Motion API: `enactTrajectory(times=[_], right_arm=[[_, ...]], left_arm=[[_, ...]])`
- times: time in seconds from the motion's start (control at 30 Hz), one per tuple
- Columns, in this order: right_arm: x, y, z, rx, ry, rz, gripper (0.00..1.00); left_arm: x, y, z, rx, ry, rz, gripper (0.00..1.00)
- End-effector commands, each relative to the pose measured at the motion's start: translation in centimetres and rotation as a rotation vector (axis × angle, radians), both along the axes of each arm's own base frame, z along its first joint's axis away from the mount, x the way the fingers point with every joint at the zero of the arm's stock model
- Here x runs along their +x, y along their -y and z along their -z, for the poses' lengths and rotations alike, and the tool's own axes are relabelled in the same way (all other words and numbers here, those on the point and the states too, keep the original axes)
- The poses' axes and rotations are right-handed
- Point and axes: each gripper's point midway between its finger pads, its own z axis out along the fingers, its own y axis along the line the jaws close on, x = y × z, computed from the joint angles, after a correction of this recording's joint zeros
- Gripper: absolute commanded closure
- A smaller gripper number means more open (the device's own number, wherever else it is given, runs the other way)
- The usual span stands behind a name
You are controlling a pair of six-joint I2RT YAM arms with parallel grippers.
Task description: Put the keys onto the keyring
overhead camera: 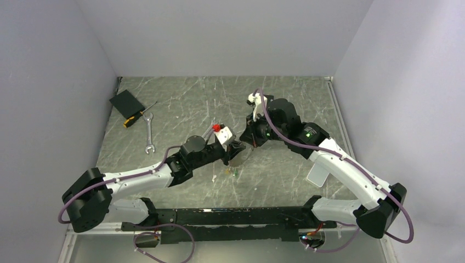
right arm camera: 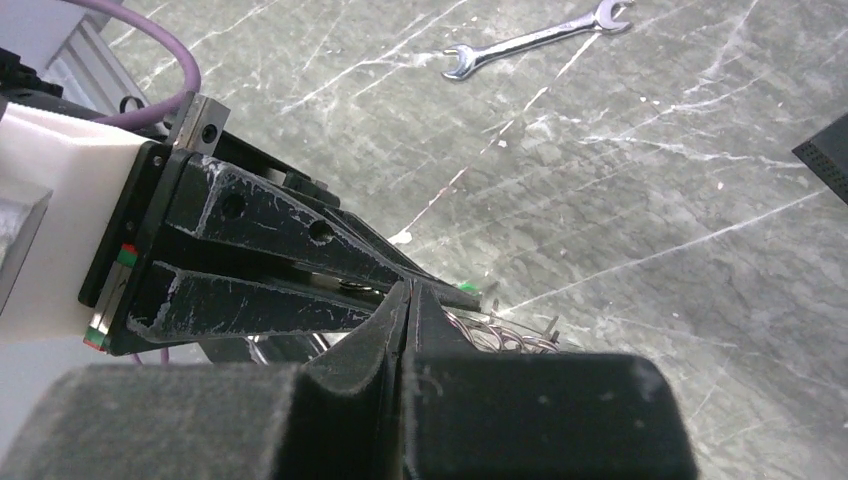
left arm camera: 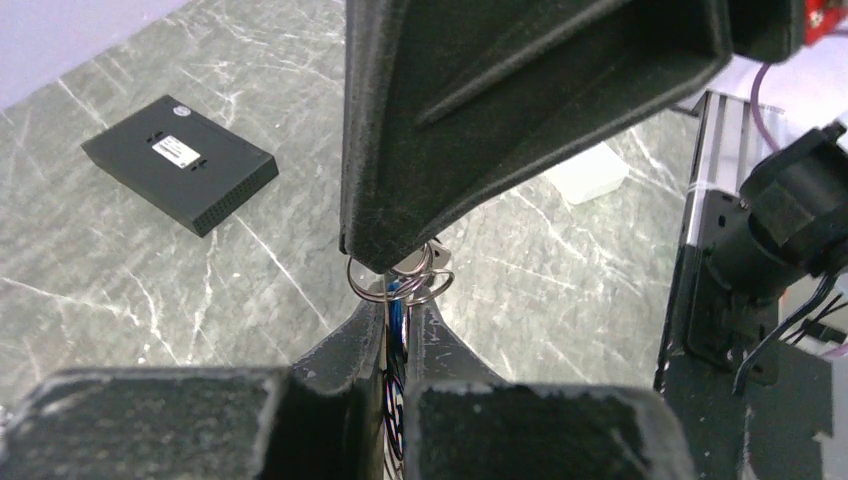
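My left gripper (overhead camera: 232,151) (left arm camera: 402,298) is shut on the keyring (left arm camera: 398,282). Silver wire loops and a blue key head (left arm camera: 396,318) sit pinched between its fingers. In the top view the keyring (overhead camera: 242,158) hangs as a thin loop well above the table. My right gripper (overhead camera: 248,140) (right arm camera: 408,290) is shut, its tip against the ring cluster; whether it pinches a wire cannot be seen. A chain of small rings (right arm camera: 503,336) and a green key head (right arm camera: 466,288) show beyond its fingers. Tiny loose keys (overhead camera: 232,172) lie on the table below.
A black box (overhead camera: 126,103) (left arm camera: 180,163), a yellow-handled screwdriver (overhead camera: 139,115) and a silver wrench (overhead camera: 149,135) (right arm camera: 535,38) lie at the back left. A white plastic piece (overhead camera: 316,175) (left arm camera: 590,172) lies under the right arm. Grey walls close three sides.
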Motion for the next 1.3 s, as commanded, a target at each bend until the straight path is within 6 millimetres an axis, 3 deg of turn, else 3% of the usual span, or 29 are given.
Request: enactTrajectory(times=[0.0,0.17,0.4,0.7,0.83,0.93,1.07,1.27], right_arm=[[-0.9,0.7,-1.9,-0.027,0.015,-0.027,1.00],[-1.5,0.7,-2.7,-0.053,0.013,-0.077,1.00],[-2.5,1.1,-3.2,-0.059,0.021,-0.123,1.00],[-4.3,1.0,-3.0,-0.039,-0.032,-0.182,1.00],[-4.8,0.8,-2.3,-0.034,-0.082,-0.195,1.00],[-5.1,0.6,-1.4,-0.041,-0.135,-0.197,1.00],[-4.1,1.3,-0.3,-0.094,-0.142,-0.122,1.00],[-0.4,1.7,-0.2,-0.112,-0.106,0.080,1.00]], left_arm=[[0.1,-0.3,-4.4,0.016,0.181,0.047,1.00],[-0.8,-0.5,-3.7,0.118,0.235,0.122,1.00],[-0.6,-1.3,-2.1,0.258,0.246,0.131,0.84],[1.8,-2.6,-1.9,0.310,0.276,-0.009,0.40],[2.6,-3.1,-2.9,0.280,0.299,-0.072,0.39],[3.2,-3.5,-3.5,0.262,0.314,-0.123,0.46],[3.1,-3.9,-4.3,0.242,0.318,-0.133,0.47],[0.0,-3.6,-5.2,0.216,0.254,0.006,0.30]])
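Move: The left fingers already pinch the keyring, whose grey plate hangs with its middle about 3 cm back, 1 cm left and 7 cm below them; the tagged keys dangle some 5 cm back, 2 cm left and 11 cm below. The wrench lies roughly 12 cm ahead, 14 cm left and 21 cm down. From the right hand, its fingers shut on a ring, the plate's middle is about 3 cm back, 1 cm left and 11 cm below. Back and slightly up go both hands together at first, about 1.5 cm. Then the left fingers open wide and that hand draws off left and forward, some 3 cm each way, its left side rolling up by 15-20 degrees, while the shut right hand keeps its pinch, carries on back to about 3.5 cm and sinks, finally easing forward again by a centimetre. ##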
